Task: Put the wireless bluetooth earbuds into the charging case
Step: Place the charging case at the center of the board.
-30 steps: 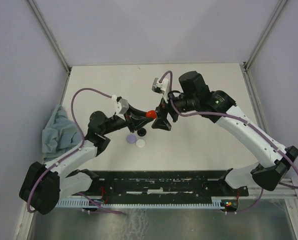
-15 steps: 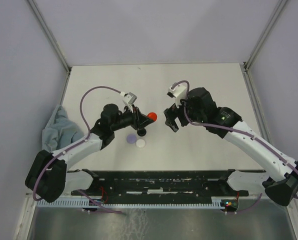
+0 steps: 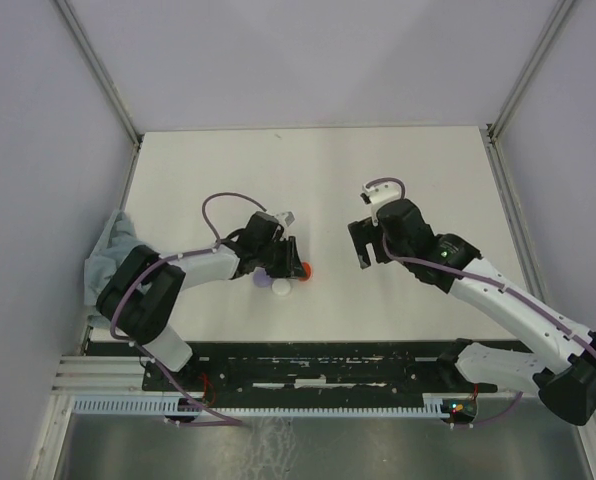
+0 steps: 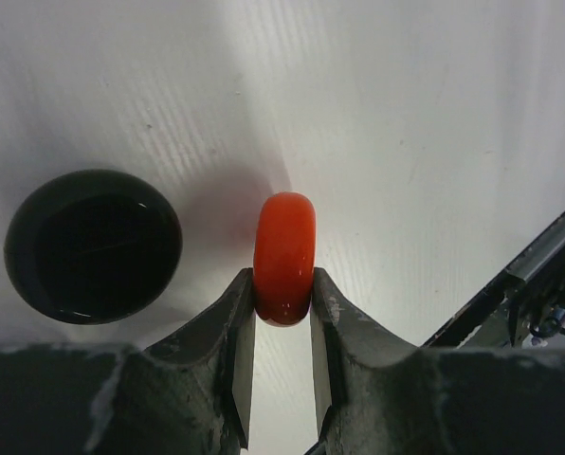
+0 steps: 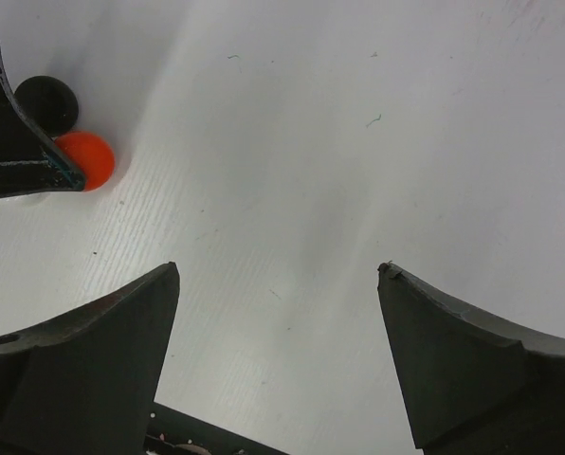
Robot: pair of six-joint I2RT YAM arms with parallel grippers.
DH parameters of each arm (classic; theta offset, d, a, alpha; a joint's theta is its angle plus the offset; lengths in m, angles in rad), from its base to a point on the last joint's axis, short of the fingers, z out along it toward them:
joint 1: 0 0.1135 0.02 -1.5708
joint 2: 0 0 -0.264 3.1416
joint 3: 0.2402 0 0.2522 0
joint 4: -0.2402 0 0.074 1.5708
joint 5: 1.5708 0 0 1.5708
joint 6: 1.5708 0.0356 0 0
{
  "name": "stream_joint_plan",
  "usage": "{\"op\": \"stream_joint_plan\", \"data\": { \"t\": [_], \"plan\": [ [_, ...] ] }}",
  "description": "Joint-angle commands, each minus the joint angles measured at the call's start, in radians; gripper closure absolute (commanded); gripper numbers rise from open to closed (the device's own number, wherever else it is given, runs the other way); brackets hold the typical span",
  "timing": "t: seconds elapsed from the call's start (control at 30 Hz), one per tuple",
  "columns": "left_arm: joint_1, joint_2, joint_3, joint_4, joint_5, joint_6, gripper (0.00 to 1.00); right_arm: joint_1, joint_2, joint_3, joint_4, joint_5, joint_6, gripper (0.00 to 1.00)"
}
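Observation:
My left gripper (image 3: 300, 268) (image 4: 282, 284) is shut on a red round charging case (image 3: 304, 269) (image 4: 284, 245), pinched edge-on between both fingers just above the white table. A black round case (image 4: 93, 245) lies flat to its left, showing a dark hollow. The right wrist view shows the red case (image 5: 88, 159) and the black one (image 5: 47, 101) at top left. My right gripper (image 3: 363, 245) (image 5: 278, 270) hangs open and empty over bare table to the right. The earbuds are out of view.
A lavender disc (image 3: 263, 277) and a white disc (image 3: 281, 288) lie beside the left gripper. A blue-grey cloth (image 3: 113, 255) is bunched at the table's left edge. The black mounting rail (image 3: 318, 365) runs along the near edge.
The left arm swung down toward the near discs, carrying the red case low to the table. The right arm drew back to the right, away from the red case.

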Motion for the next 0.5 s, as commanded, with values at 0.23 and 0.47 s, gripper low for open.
{"op": "stream_joint_plan", "data": {
  "t": [0.23, 0.47],
  "plan": [
    [-0.019, -0.001, 0.089, -0.171, -0.135, -0.06, 0.42, -0.007, -0.061, -0.039, 0.046, 0.098, 0.05, 0.05],
    [-0.011, -0.133, 0.136, -0.29, -0.234, -0.036, 0.28, -0.019, -0.097, -0.036, 0.011, 0.182, 0.052, 0.03]
  ]
}}
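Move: I still hold the red charging case pinched in my left hand, its resting place right under the fingers, about 2 cm down. The black case stands some 4 cm left of my hand point and 2 cm farther out, the white case about 4 cm left and 3 cm nearer me, and the purple one about 8 cm left and 1 cm nearer, all at table height. From my empty right hand the red case lies about 14 cm left, roughly level ahead, and 16 cm below. I lower my left hand another 1.5 cm to set the red case down beside the black one and spread the fingers to about twice their gap, letting go of it. While they are still opening I rise back that 1.5 cm and draw about 2 cm left, the fingers tipping some 10 degrees further downward. My open right hand eases about 2 cm to the right, clear of the cases. ##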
